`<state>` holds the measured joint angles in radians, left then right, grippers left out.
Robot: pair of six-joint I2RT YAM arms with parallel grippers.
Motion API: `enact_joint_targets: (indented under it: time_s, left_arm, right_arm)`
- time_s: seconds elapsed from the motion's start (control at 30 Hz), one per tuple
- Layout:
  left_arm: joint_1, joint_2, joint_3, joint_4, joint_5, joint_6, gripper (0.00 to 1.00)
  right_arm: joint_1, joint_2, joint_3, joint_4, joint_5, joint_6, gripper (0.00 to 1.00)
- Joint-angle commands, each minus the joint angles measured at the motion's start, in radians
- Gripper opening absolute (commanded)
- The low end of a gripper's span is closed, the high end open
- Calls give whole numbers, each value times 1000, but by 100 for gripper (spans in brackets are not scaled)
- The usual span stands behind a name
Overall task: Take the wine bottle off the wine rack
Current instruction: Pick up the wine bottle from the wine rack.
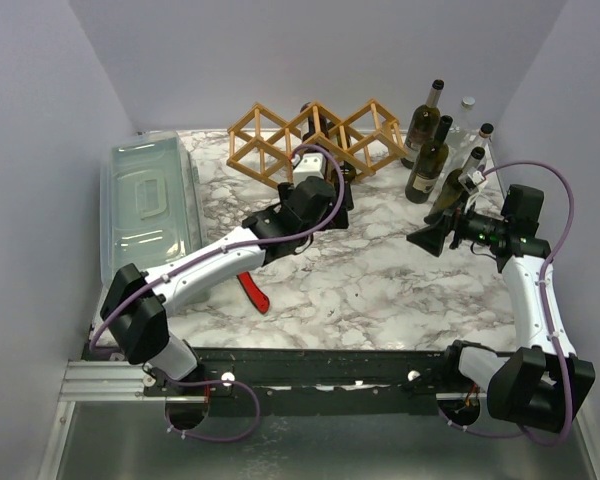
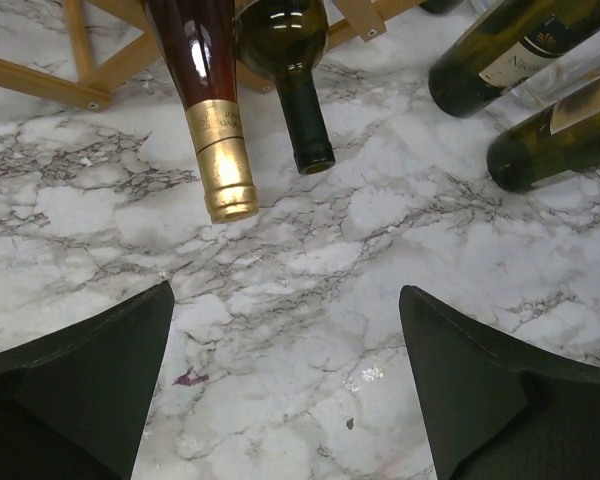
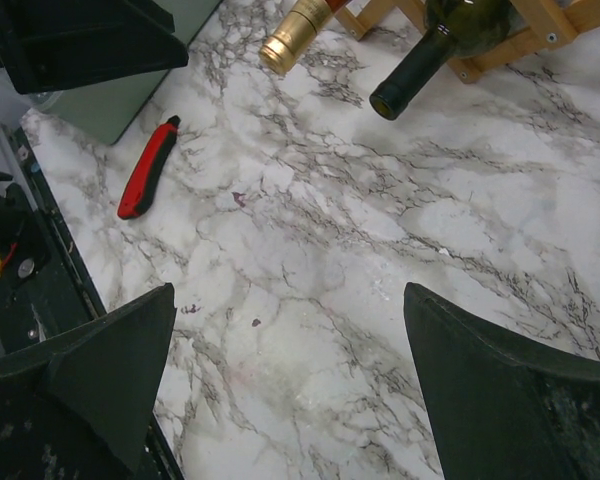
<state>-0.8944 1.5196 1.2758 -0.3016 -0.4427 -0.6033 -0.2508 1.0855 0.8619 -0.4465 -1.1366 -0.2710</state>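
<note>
The light wooden wine rack (image 1: pixel 315 140) stands at the back of the marble table. Two wine bottles lie in it with their necks pointing toward me: one dark red with a gold foil cap (image 2: pixel 215 120) and one dark green (image 2: pixel 295 90). My left gripper (image 1: pixel 325 185) hovers just in front of the rack, open (image 2: pixel 285 380), with only bare marble between its fingers and the bottle necks a little ahead. My right gripper (image 1: pixel 430 238) hangs open (image 3: pixel 290 380) over the right part of the table, holding nothing. In its view the gold cap (image 3: pixel 295 30) and the green neck (image 3: pixel 410 80) show far off.
Several upright bottles (image 1: pixel 427 160) stand at the back right, close to my right arm. A clear plastic bin (image 1: pixel 150 200) sits at the left edge. A red utility knife (image 1: pixel 252 290) lies near the front under my left arm.
</note>
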Motion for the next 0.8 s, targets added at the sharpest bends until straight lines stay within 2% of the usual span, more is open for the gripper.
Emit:
enact_joint_targets:
  time_s: [0.0,0.2,0.37,0.57,0.77]
  left_arm:
    - [23,38,59,-19,31,42,96]
    - [66,42,65,-13,95,68,97]
    - [72,-29,16,22,168,119,97]
    - [71,-150,-96,63,229,140,97]
    - [72,-266,-193,79,248,113,97]
  right_arm:
    - [-6,0,5,-16,21,-19,99]
    - [13,0,-6,17,57,12,99]
    - [70,9,17,22,128,34,99]
    - [215,31,91,-6,288,19,99]
    - [445,91,142,38,514,75,99]
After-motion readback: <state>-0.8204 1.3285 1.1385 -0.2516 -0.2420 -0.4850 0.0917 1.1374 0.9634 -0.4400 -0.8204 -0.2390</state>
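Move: The dark-necked wine bottle, lying low in the rack with its neck towards the arms, is about 15 cm ahead of the right hand, 15 cm to its left and 11 cm lower. The gold-necked bottle lies some 5 cm farther left of it, a little higher; the nearest standing green bottle is roughly 9 cm straight ahead of the right hand. From the left hand, the dark-necked bottle is about 11 cm straight ahead and 11 cm below. Towards the dark-necked bottle the right hand swings left about 6 cm, gathering speed, stays nearly level and tips its open fingers down some 10 degrees. The left hand, also open and empty, edges 2 cm forward, then reverses about 4 cm back from the bottle necks while drifting left and rising, turning slightly clockwise. ##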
